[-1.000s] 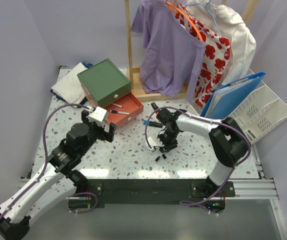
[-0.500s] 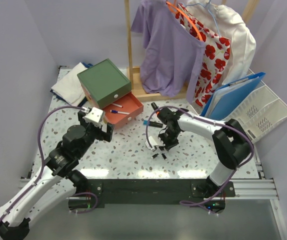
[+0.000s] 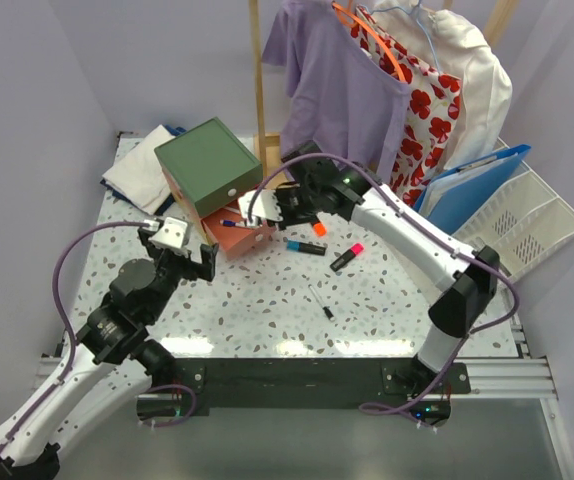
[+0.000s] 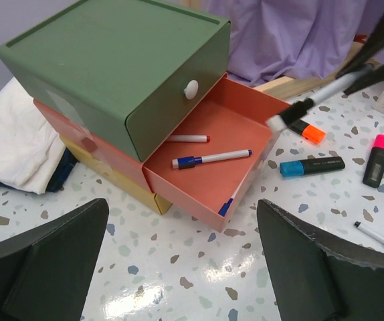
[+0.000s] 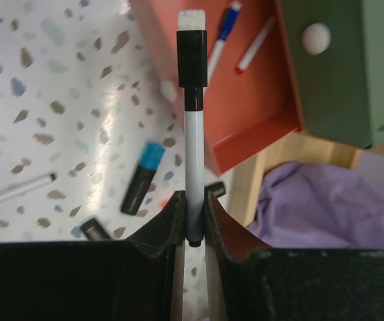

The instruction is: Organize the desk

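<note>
On the speckled white desk [image 3: 257, 310] an orange drawer [image 3: 250, 215] [image 4: 225, 127] stands pulled out from under the green box [image 3: 207, 165]. In it lie a red-capped pen [image 4: 188, 138] and a blue pen [image 4: 212, 159]. My right gripper [image 3: 285, 207] [image 5: 192, 204] is shut on a white marker with a black cap [image 5: 192, 134] [image 4: 312, 110], held just above the drawer's right edge. My left gripper [image 3: 199, 262] [image 4: 182, 254] stays open and empty, high over the desk in front of the drawer.
Blue [image 3: 305, 246], orange [image 3: 318, 228] and pink [image 3: 348, 256] highlighters and a thin black pen [image 3: 321, 301] lie right of the drawer. A folded white cloth [image 3: 139, 165] is at back left. A clothes rack [image 3: 367, 90], blue folders [image 3: 472, 190] and a white file tray [image 3: 527, 225] stand at back right.
My right gripper closed on the marker at mid-desk, lifted it and carried it back and left to the orange drawer. The left arm drew back slightly to the left.
</note>
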Controlling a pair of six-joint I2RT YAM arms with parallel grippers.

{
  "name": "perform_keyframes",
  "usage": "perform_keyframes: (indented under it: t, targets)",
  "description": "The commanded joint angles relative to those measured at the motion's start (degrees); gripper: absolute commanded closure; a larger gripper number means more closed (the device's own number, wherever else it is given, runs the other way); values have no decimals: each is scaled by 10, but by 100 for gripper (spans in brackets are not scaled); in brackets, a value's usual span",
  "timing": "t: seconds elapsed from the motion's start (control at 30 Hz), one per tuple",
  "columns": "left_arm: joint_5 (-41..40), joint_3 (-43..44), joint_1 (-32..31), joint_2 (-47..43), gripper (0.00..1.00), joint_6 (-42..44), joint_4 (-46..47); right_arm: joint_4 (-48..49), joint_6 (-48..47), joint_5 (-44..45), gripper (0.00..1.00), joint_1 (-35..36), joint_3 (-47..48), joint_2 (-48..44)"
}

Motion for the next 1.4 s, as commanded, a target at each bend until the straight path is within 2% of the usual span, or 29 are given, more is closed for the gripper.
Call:
perform_keyframes:
  t: [0.0, 0.1, 0.23, 0.33, 0.37, 0.47, 0.5, 0.6, 0.77, 0.87, 0.93, 0.97, 1.03, 1.07, 1.1, 1.2, 1.33, 1.37]
  targets:
    - [-21, -5, 2, -8, 2, -14, 19, 26, 55, 119, 96, 29, 107, 90]
    - [-21, -4, 1, -9, 2, -15, 18, 34, 64, 141, 93, 35, 160, 144]
    - [-22, -5, 2, -11, 2, -13, 17, 63, 65, 164, 89, 39, 165, 166]
    - [-23, -6, 1, -13, 1, -13, 18, 78, 67, 173, 82, 44, 158, 173]
    - [-21, -6, 1, -13, 1, -12, 19, 79, 67, 174, 78, 46, 156, 175]
    - [-20, -6, 2, -11, 1, -11, 19, 92, 67, 179, 56, 47, 143, 173]
    - [-19, -6, 2, -11, 1, -10, 20, 95, 67, 180, 45, 48, 140, 172]
    - [-12, -7, 2, -7, 1, -12, 20, 94, 79, 181, 39, 49, 140, 170]
    - [36, -14, 2, 3, 0, -24, 32, 88, 138, 171, 38, 46, 129, 119]
    - [68, -7, 2, 21, 0, -53, 33, 107, 189, 147, 33, 36, 67, 44]
    - [74, -14, 2, 28, 0, -101, 40, 134, 217, 144, 26, 25, 3, 5]
    - [86, -16, 1, 34, 0, -119, 43, 142, 242, 125, 15, 9, -21, -20]
    - [126, -21, 2, 40, 0, -163, 55, 168, 272, 73, 5, -17, -92, -86]
    - [141, -23, 2, 45, 0, -180, 60, 178, 308, 49, 1, -53, -114, -105]
    - [155, -26, 1, 47, 0, -210, 66, 184, 321, -20, 1, -75, -150, -138]
    - [200, -32, 1, 65, 0, -275, 98, 188, 370, -79, 1, -147, -207, -176]
    - [304, -40, -4, 117, 0, -363, 163, 197, 398, -16, 1, -166, -276, -233]
    - [306, -39, -22, 145, 0, -378, 187, 206, 404, -11, 1, -175, -294, -244]
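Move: The black-capped marker in the right fingers is bound for the open red drawer, whose middle lies about 7 cm ahead of the right hand, 7 cm left and 13 cm below. On the table some 22 cm below that hand lie the blue highlighter, 6 cm ahead and 5 cm right, and the orange one, 13 cm ahead and 7 cm right. From the left hand, the loose marker lies roughly 25 cm right, 3 cm back and 24 cm down. The held marker is carried about 9 cm forward-left and 5 cm down over the red drawer, where the right fingers open and let go of it. Emptied, the right hand rises and swings some 18 cm right and a little back, opening fully and turning clockwise. Late on, the open left hand sweeps about 9 cm right and slightly down towards the loose marker, rolling its left side down. ##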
